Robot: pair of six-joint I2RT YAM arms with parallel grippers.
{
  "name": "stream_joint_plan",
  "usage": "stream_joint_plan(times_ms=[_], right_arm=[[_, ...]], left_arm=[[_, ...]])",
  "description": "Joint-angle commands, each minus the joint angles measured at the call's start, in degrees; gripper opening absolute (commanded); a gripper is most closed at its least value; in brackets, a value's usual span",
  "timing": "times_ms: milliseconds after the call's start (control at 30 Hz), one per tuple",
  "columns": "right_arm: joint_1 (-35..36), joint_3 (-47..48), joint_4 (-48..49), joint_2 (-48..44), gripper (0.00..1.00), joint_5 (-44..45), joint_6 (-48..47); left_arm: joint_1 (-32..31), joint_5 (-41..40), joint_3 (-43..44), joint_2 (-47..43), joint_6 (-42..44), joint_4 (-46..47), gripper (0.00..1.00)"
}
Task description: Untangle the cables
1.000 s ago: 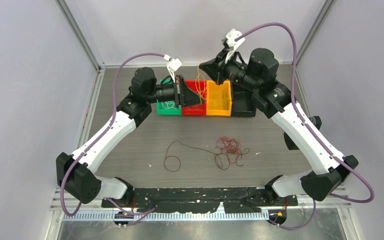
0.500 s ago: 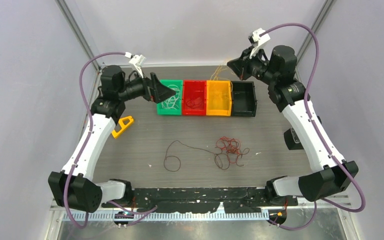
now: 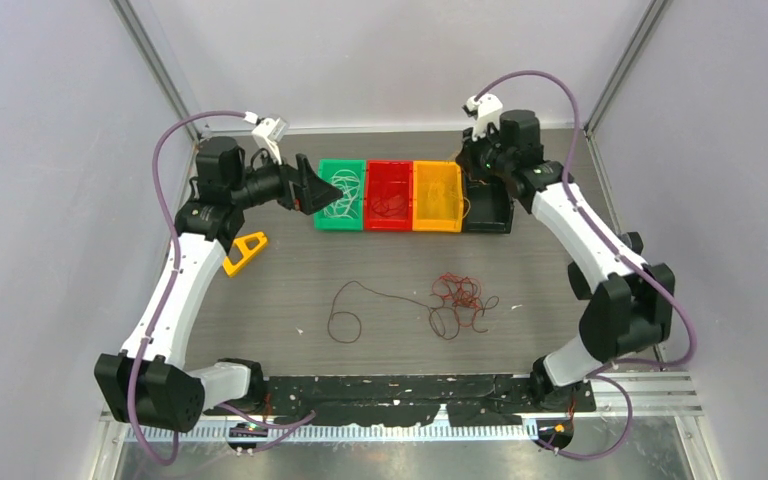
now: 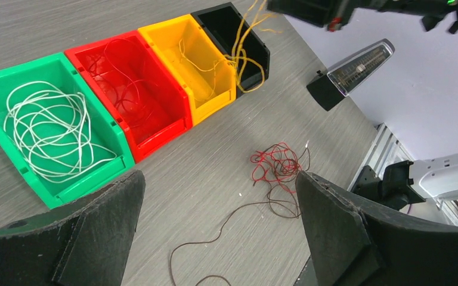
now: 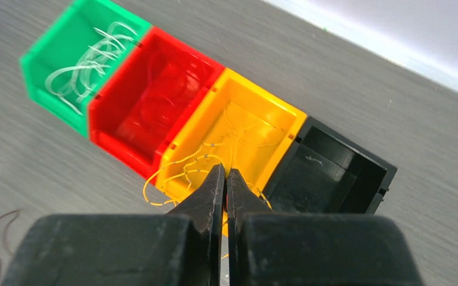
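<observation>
A tangle of red and dark brown cables [image 3: 458, 300] [image 4: 277, 167] lies mid-table, and one brown strand [image 3: 345, 318] [image 4: 238, 213] trails left into a loop. White cables [image 3: 340, 195] [image 4: 48, 128] fill the green bin, and dark red ones [image 4: 125, 83] lie in the red bin. My left gripper [image 3: 322, 190] [image 4: 219, 179] hovers wide open and empty beside the green bin. Above the seam between the yellow and black bins, my right gripper [image 3: 472, 178] [image 5: 225, 170] is shut on a yellow cable [image 5: 173, 173] [image 4: 244, 47] that dangles over the yellow bin's edge.
Green [image 3: 322, 222], red [image 3: 388, 225], yellow [image 3: 438, 226] and black [image 3: 488, 226] bins stand in a row at the back. A yellow-orange tool [image 3: 245, 250] lies on the table at the left. A black stand [image 4: 349, 71] sits by the right edge.
My left gripper opened and swung left, off the red bin to beside the green one. My right gripper stayed shut and came down from high up to the yellow and black bins.
</observation>
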Motion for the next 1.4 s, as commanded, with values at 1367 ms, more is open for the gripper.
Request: stream_joint_plan(times_ms=[1367], right_arm=[[0.9, 7.7, 15.0, 28.1, 0.32, 4.9, 4.9]], left_arm=[[4.2, -3.6, -1.0, -4.3, 7.0, -8.0, 0.99]])
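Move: The right hand already grips the yellow cable, whose loops hang over the orange bin. The middle of that bin is about 10 cm ahead, 4 cm to the left and 23 cm below. The red bin is some 14 cm left and 10 cm ahead, the black bin about 6 cm right and 10 cm ahead, both equally low. From the empty left hand the orange bin lies roughly 20 cm ahead, 20 cm to the right and 28 cm below. Keeping its pinch on the yellow cable, the right hand lowers about 15 cm while reaching some 10 cm forward and a little left to the orange bin. It drifts on left, slips back right by about 2 cm, and only at the very end do the fingers start to part, to about a quarter open. The left hand, empty and wide open, eases about 5 cm left and down, away from the bins. ##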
